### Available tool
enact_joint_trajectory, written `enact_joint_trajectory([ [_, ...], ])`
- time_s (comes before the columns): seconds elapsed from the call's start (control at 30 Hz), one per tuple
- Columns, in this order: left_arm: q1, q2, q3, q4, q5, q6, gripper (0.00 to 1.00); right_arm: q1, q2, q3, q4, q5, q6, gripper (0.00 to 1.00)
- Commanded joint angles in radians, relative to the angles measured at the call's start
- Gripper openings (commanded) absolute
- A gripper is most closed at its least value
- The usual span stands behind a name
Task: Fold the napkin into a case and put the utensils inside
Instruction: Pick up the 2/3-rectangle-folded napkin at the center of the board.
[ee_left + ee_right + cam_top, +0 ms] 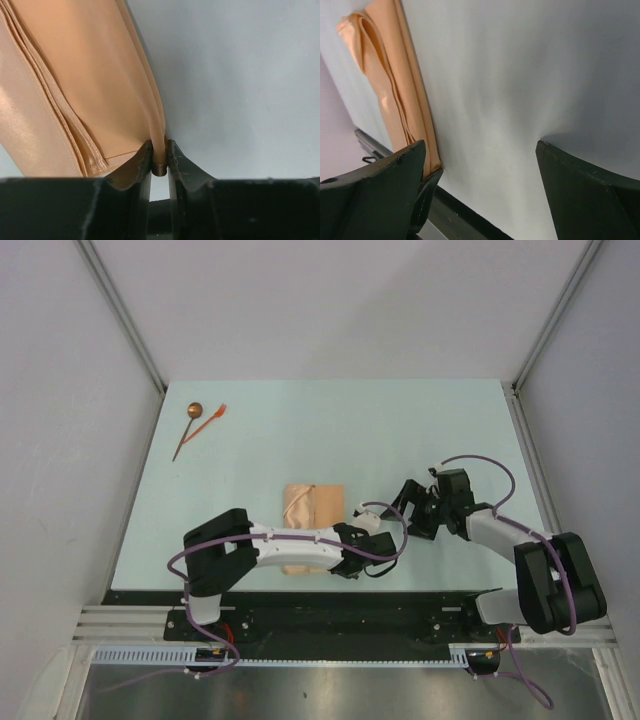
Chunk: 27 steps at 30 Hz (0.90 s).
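The napkin is a folded tan-orange rectangle in the middle of the table, with layered edges showing in the left wrist view. My left gripper is at its near right corner, and its jaws are shut on the cloth's edge. My right gripper hovers just right of the napkin, open wide with only bare table between its fingers. The utensils lie at the far left corner: a dark-handled spoon and, beside it, an orange-red fork.
The left arm lies across the napkin's near part. A black rail runs along the table's near edge, close to both grippers. Grey walls close in the left, right and far sides.
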Motion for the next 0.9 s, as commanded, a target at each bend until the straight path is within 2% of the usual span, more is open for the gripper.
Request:
enact_joint_trajectory([
  [0.0,0.001,-0.1,-0.048,0.018,-0.02,-0.024,0.17,-0.005,0.034,-0.03,0.198,-0.154,0.024,0.97],
  [0.1,0.01,-0.135,-0.078,0.035,-0.016,-0.036,0.0,0.008,0.06,-0.023,0.267,-0.184,0.055,0.98],
  [0.33,0.045,-0.254,-0.162,0.093,0.018,-0.047,0.0,0.071,0.163,0.019,0.388,-0.223,0.133,0.98],
  [0.5,0.062,-0.297,-0.191,0.112,0.033,-0.05,0.0,0.162,0.264,0.043,0.504,-0.211,0.201,0.98],
  [0.87,0.077,-0.358,-0.217,0.105,0.038,-0.043,0.0,0.301,0.434,0.166,0.523,-0.167,0.251,0.94],
])
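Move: The left hand is low at the napkin's near right corner, whose edge stands bunched between its half-closed fingertips. The napkin's middle lies about 10 cm ahead and 7 cm left, with the board's near edge some 5 cm straight behind. From the right hand, the napkin's right edge lies about 12 cm left and its middle 19 cm left, both level in reach and 3 cm below; the left gripper is 10 cm back and 12 cm left. The left hand shuts its fingers on the napkin's near right corner and then lifts it about 3.5 cm, carrying it some 3 cm left while the wrist tilts slightly. Meanwhile the right hand, fingers still wide open, sweeps about 13 cm left at nearly constant height to bring them around the napkin's right edge beyond the left gripper, its wrist rolling left side up and turning counter-clockwise, by over 15 degrees each. ##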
